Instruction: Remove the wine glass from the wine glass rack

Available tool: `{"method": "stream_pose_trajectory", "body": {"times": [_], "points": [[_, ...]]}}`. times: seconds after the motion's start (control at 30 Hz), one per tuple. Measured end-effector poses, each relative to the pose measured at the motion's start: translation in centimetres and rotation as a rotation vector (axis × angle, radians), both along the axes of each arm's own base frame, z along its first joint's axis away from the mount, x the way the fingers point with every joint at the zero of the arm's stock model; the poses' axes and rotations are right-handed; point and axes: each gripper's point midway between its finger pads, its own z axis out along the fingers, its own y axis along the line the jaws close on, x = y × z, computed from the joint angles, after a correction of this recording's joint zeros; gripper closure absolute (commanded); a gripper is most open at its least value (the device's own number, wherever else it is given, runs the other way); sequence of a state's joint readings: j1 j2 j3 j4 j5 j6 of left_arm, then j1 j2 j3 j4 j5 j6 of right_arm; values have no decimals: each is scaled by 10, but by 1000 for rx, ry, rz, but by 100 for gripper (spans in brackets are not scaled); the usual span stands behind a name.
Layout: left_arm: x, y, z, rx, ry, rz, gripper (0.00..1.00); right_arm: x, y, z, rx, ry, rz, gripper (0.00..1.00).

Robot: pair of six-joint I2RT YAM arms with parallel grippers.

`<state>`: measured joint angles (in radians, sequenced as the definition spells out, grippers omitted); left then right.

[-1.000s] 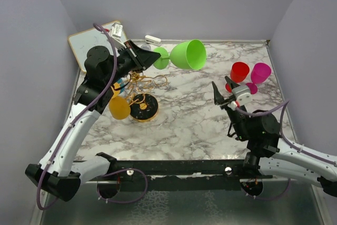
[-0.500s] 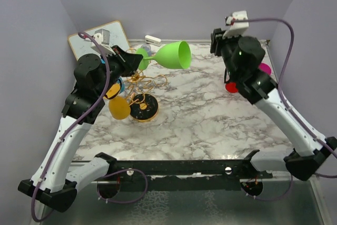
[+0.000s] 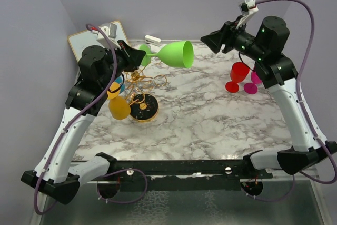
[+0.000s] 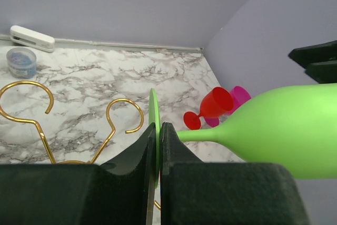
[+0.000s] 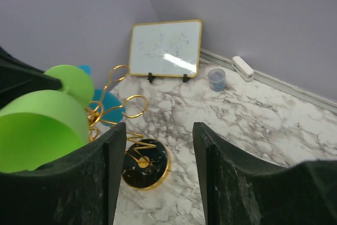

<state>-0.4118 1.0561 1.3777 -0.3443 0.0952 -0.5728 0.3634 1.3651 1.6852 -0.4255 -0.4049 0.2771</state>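
My left gripper (image 3: 138, 56) is shut on the thin foot (image 4: 154, 110) of a green wine glass (image 3: 176, 54), held sideways in the air with its bowl (image 4: 295, 130) pointing right, clear of the hooks. Below it stands the gold wire wine glass rack (image 3: 143, 84) on its round black base (image 5: 146, 170). A yellow glass (image 3: 119, 107) and a blue one (image 3: 120, 84) still hang there. My right gripper (image 3: 208, 40) is raised high and open, empty, just right of the green bowl (image 5: 37, 130).
A red glass (image 3: 238, 73) and a magenta glass (image 3: 251, 88) stand at the right of the marble table (image 3: 210, 119). A small whiteboard (image 3: 80, 43) leans at the back left. A white stapler-like thing (image 3: 152, 39) and a small blue cup (image 5: 216, 79) sit by the back wall.
My right arm has risen from already high over the table to a little higher at the back right, and its open jaws now point left at the green bowl. The left gripper shifted slightly, still gripping the glass.
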Motion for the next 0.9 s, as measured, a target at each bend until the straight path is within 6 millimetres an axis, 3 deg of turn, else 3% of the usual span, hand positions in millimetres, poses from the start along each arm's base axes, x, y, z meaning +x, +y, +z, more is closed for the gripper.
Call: {"method": "stream_pose_trajectory", "body": {"times": [0.17,0.3,0.57,0.9], "points": [[3,-7,-7,13,16,-33,100,-39,4,36,76,-53,118,44],[2,-12,-5,7,6,-59,100,-60,13,49,102,-80,230,44],[3,-18,-1,-1,-7,-89,100,-75,26,41,110,-49,357,45],[7,-26,2,-17,-9,-119,100,-76,29,28,104,-17,387,50]]}}
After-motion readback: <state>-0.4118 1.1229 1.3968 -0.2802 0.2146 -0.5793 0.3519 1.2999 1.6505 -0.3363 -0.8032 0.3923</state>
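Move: The green wine glass, lying level in the left fingers by its foot, has its bowl some 10 cm to the right of the left hand and 1 cm ahead; the right gripper waits about 20 cm to the left hand's right, 4 cm farther out. From the right hand the bowl is roughly 10 cm left, 4 cm back, almost level. The rack stands beneath the left hand, its middle 25 cm below; the red glass is about 13 cm right of the right hand, 5 cm ahead, 37 cm down. The green glass, still pinched by its foot, is eased 2 or 3 cm to the right towards the other gripper as the left hand turns slightly clockwise. The right hand draws back about 7 cm, rising 5 cm and then sinking 2, drifts left and turns some 20 degrees counter-clockwise to face the bowl, its fingers staying half open. ##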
